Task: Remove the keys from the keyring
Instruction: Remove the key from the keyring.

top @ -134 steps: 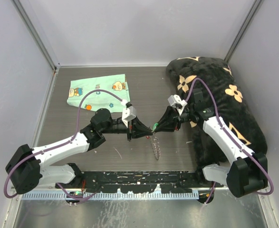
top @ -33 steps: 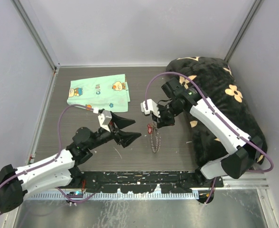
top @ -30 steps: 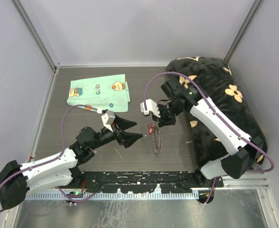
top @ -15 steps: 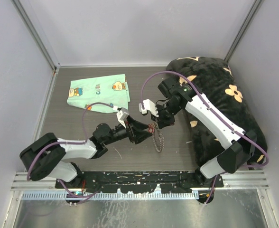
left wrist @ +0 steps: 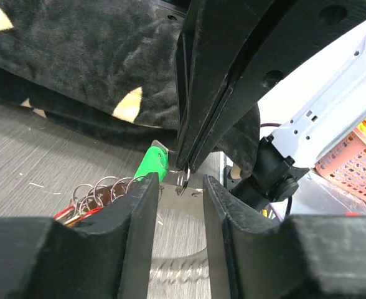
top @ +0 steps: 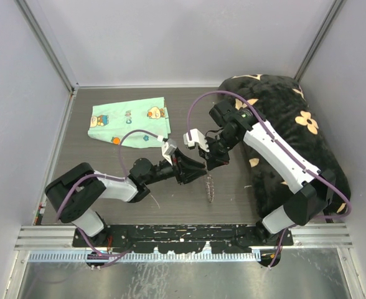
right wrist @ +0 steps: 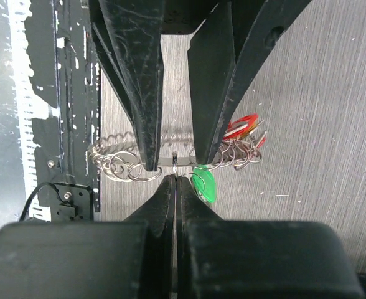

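Observation:
The keyring (right wrist: pixel 124 163), a silver strip strung with many small wire rings, hangs off the table from my right gripper (right wrist: pixel 175 179), which is shut on one small ring at its middle. A green-headed key (right wrist: pixel 203 185) dangles beside that ring, and red-headed keys (right wrist: pixel 242 126) bunch at one end. My left gripper (right wrist: pixel 175 159) comes in from the opposite side, its jaws apart with a finger on each side of the pinched ring. In the left wrist view the left gripper (left wrist: pixel 180 187) frames the right gripper (left wrist: pixel 184 167) and the green key (left wrist: pixel 152 163). From above, the keyring (top: pixel 209 188) hangs below both grippers.
A mint-green cartoon-print cloth (top: pixel 130 121) lies at the back left. A black blanket with tan flowers (top: pixel 289 131) fills the right side, close behind the right arm. Grey walls close in the table on three sides. A pink basket (left wrist: pixel 357 165) stands beyond the table's edge.
My left arm has swung right and forward until its fingers straddle the ring held by the right gripper, and its jaws have narrowed. The right gripper has stayed shut, shifting slightly.

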Robot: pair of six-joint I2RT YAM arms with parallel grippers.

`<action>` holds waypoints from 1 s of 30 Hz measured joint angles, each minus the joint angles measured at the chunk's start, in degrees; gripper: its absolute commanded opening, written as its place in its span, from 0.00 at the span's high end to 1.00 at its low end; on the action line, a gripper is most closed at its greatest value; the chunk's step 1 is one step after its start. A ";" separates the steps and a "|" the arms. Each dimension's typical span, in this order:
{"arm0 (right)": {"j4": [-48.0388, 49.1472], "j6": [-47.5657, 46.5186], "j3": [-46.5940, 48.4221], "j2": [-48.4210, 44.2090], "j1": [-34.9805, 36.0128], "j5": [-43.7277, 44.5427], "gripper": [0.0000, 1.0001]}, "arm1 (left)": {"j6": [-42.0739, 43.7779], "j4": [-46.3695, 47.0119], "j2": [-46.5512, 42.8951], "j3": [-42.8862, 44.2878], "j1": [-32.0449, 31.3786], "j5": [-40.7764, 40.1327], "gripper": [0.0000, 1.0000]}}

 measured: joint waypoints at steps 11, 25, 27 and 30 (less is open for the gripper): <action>-0.61 -0.96 0.04 0.00 -0.81 -1.84 0.99 | -0.85 0.59 1.22 1.14 0.00 2.64 1.00; -1.46 -0.96 0.02 0.00 -2.05 -4.04 0.99 | -3.74 1.14 1.62 1.81 0.00 4.39 1.00; -1.49 -0.96 -0.04 -0.02 -2.34 -4.55 0.99 | -4.35 1.22 1.60 1.81 0.00 4.39 1.00; -1.44 -0.98 -0.28 -0.11 -3.04 -5.62 0.99 | -5.35 1.27 1.49 1.81 0.02 4.28 1.00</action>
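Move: The small ring pinched in the right fingertips is practically at both hand points: about 1 cm to the left hand's right, and some 1 cm below the right hand. From the left hand, the green tag hangs about 2 cm ahead, 2 cm right and 1 cm lower; the red keys are roughly 5 cm ahead, level sideways, 4 cm lower; the looped chain hangs some 5 cm back, 1 cm right and 5 cm lower. The left fingers shut on the small ring the right fingertips keep pinched, easing about 1 cm back. ##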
